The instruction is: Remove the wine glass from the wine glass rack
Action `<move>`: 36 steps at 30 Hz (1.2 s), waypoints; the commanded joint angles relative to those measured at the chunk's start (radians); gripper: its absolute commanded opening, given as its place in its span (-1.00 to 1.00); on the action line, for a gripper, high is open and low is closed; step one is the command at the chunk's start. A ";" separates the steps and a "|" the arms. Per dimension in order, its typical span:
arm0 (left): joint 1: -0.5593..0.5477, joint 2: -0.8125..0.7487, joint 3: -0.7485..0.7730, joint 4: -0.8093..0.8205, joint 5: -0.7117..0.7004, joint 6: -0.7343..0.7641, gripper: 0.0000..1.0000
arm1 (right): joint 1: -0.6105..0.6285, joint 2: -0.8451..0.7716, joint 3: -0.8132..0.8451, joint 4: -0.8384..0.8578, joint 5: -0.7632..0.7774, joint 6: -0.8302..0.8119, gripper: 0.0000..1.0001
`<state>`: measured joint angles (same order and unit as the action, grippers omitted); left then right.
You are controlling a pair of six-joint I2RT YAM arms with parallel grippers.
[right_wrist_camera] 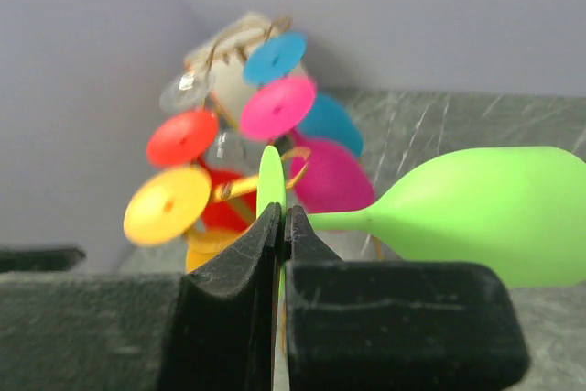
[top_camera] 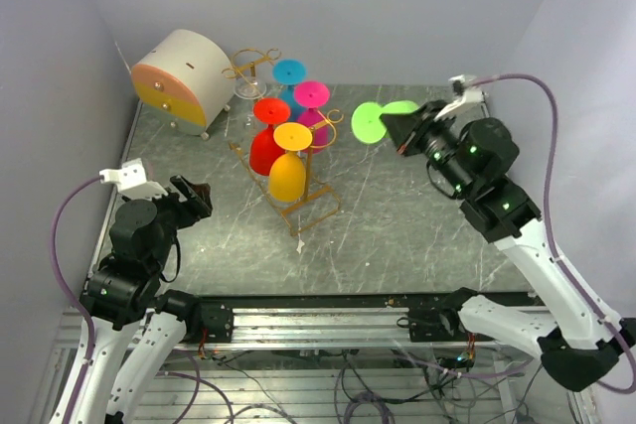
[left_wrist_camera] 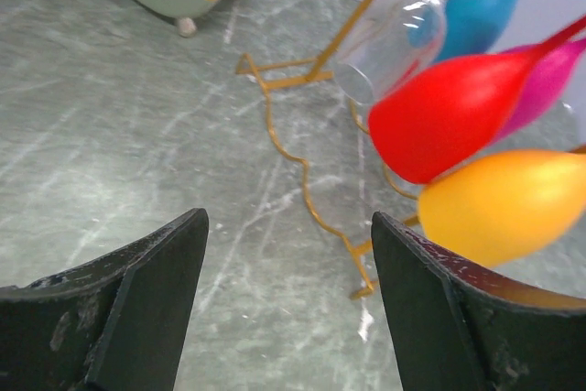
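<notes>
My right gripper (top_camera: 401,134) is shut on the round foot of a green wine glass (top_camera: 370,123), which it holds in the air just right of the rack. In the right wrist view the green foot (right_wrist_camera: 271,180) stands edge-on between the pressed fingertips, and the bowl (right_wrist_camera: 485,212) lies sideways to the right. The gold wire wine glass rack (top_camera: 310,208) stands mid-table with red (top_camera: 265,149), yellow (top_camera: 286,176), magenta (top_camera: 316,126), blue (top_camera: 289,73) and clear glasses hanging on it. My left gripper (top_camera: 196,196) hovers open at the table's left, its view showing the rack's feet (left_wrist_camera: 311,208) ahead.
A round white-and-orange drawer box (top_camera: 184,81) stands at the back left corner. Walls close in the table on the left, back and right. The red (left_wrist_camera: 439,116) and yellow (left_wrist_camera: 504,208) bowls hang low, close to the left gripper's right finger.
</notes>
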<state>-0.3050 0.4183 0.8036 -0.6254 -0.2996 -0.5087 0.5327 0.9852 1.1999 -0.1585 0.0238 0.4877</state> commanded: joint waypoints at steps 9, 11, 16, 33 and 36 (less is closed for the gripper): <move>-0.006 -0.061 0.100 -0.042 0.404 -0.363 0.54 | 0.415 -0.161 -0.027 -0.329 0.216 -0.292 -1.00; -0.006 -0.065 0.109 -0.060 0.445 -0.410 0.57 | 0.419 -0.166 -0.022 -0.366 0.215 -0.307 -1.00; -0.006 -0.018 0.130 -0.071 0.576 -0.499 0.59 | 0.440 -0.139 0.003 -0.370 0.300 -0.363 -1.00; -0.005 0.023 0.258 -0.140 0.561 -0.576 0.59 | 1.020 0.235 0.122 0.315 1.140 -1.347 -1.00; -0.005 0.012 0.251 -0.119 0.557 -0.610 0.57 | 1.116 0.264 0.119 0.420 1.157 -1.473 -1.00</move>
<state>-0.3050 0.4408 1.0481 -0.7551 0.2520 -1.0649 1.5532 1.2259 1.3338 -0.0441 1.0107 -0.6262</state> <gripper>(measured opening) 0.792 0.010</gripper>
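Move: The right hand already pinches the green wine glass by its foot, its middle 2 cm ahead, 4 right and 6 below. The orange glass hangs on the rack about 15 cm to the left, level ahead; magenta 10 ahead, 12 left; red 7 ahead, 19 left; all some 13 below. From the left hand, the green glass is roughly 40 cm right, 10 ahead, 9 above; the orange glass about 21 right, 8 ahead, 2 above. Right hand sweeps the green glass back-left about 18 cm, rolling bowl upward; open left hand moves right, up, back. ##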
